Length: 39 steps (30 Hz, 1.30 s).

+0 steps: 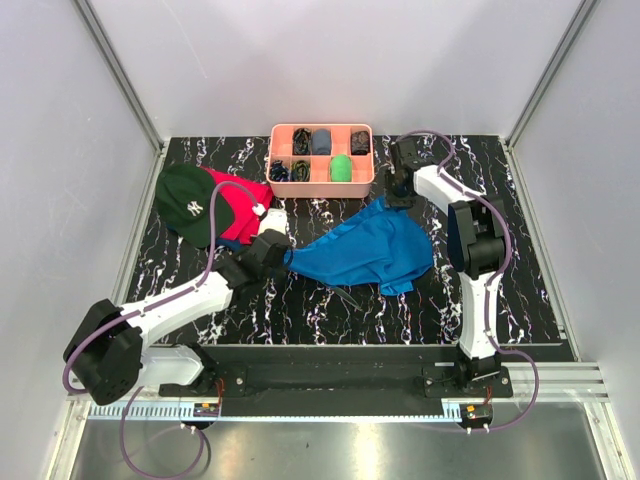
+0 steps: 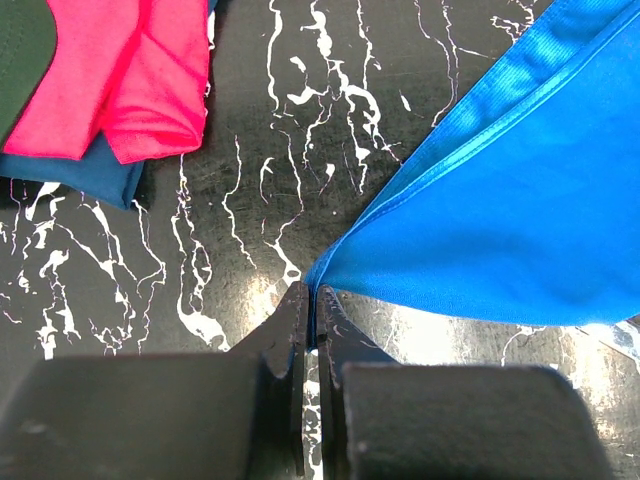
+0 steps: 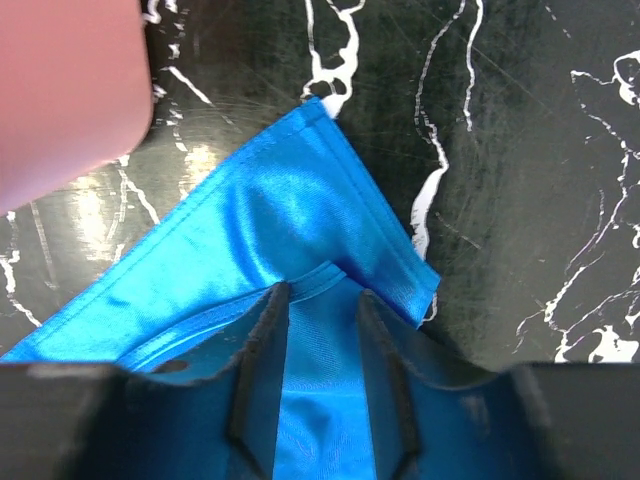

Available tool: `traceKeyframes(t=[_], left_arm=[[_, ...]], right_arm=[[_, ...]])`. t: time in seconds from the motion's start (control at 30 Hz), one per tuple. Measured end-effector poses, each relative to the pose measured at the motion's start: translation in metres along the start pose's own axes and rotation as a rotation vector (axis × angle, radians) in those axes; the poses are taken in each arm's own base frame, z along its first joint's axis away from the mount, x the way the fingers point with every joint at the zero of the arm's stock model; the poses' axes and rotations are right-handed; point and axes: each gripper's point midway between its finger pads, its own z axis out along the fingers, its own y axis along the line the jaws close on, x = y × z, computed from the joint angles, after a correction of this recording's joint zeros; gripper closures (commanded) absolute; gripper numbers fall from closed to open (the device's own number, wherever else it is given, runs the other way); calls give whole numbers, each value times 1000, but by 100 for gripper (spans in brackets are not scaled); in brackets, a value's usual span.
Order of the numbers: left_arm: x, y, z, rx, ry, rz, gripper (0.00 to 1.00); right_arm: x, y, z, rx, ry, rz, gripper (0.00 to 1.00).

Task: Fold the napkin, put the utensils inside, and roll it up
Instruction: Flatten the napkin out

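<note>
The bright blue napkin (image 1: 370, 255) lies stretched and wrinkled across the middle of the black marble table. My left gripper (image 1: 285, 255) is shut on its left corner, and in the left wrist view the cloth (image 2: 500, 200) is pinched between the jaws at my left gripper (image 2: 313, 295). My right gripper (image 1: 398, 195) is at the napkin's far right corner. Its jaws stand apart over my right gripper (image 3: 320, 295), astride a hemmed fold of the napkin (image 3: 260, 220). A thin dark stick (image 1: 350, 296), possibly the utensils, lies at the napkin's near edge.
A pink tray (image 1: 322, 185) with small items in its compartments stands at the back, and its corner (image 3: 60, 90) is close to my right gripper. A dark green cap (image 1: 188, 203) and a red cloth (image 1: 240, 205) lie at the left, near my left gripper.
</note>
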Motion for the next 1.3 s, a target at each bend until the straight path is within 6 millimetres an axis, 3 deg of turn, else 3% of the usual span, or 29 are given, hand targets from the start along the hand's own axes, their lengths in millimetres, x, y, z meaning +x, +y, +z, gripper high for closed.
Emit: traceKeyframes(t=[0.13,0.3,0.4,0.47,0.57,0.67,0.7,0.8,0.9,1.03,1.1,1.2,1.3], left_arm=[[0,0,0,2,1,0,100],[-3,-1,-1,4,-1,0,100],[-17,-4,-5,10,-20,-6,100],[-35,-7,-10,17,-51,-10,100],[-74,-12,-23,36,-130,-17,100],[-116,-14,-48,63,-233,-30,100],[-132,-14,-61,75,-277,-37,100],[-178,-21,-112,136,-427,-45,100],[-213,-34,-171,223,-560,-41,100],[-246,-43,-252,349,-709,-60,100],[-256,-40,-279,395,-755,-83,100],[-266,-38,-304,443,-793,-105,100],[-276,-37,-316,457,-824,-112,100]], right_arm=[[4,-3,3,-7,11,-5,100],[16,-10,-1,9,27,-5,100],[16,-16,-31,25,2,-3,100],[7,-19,-65,33,-48,0,100],[-28,-23,-145,33,-233,20,100],[-58,-31,-247,20,-476,56,100],[-63,-35,-292,8,-579,74,100],[-62,-44,-383,-29,-782,108,100],[-49,-53,-459,-66,-944,133,100],[-31,-64,-536,-103,-1094,156,100],[-23,-68,-570,-123,-1160,166,100],[-12,-73,-608,-146,-1240,179,100],[-9,-77,-622,-143,-1276,188,100]])
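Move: The right hand, open, is right over the napkin's far corner; the edge to pinch lies about 1 cm below, between its fingertips. From the right hand the pink box is some 9 cm farther out and 19 cm to the left, about level in height. The left hand already holds the napkin's left corner; the napkin's middle is about 7 cm ahead, 17 cm to its right and 7 cm below. From the left hand the red cloth sits roughly 17 cm ahead and 13 cm left, the utensil's visible end 8 cm back and 12 cm right, both about 7 cm below. Sinking a touch, the right hand shuts its fingers on the napkin's far corner, then sweeps up over 50 cm while drawing back and going right, its fingers tipping up about 70 degrees. The left hand keeps its pinch and rises some 40 cm, first slightly forward, then back, also tilting up and drifting right less than the right hand, so the grips spread apart. ##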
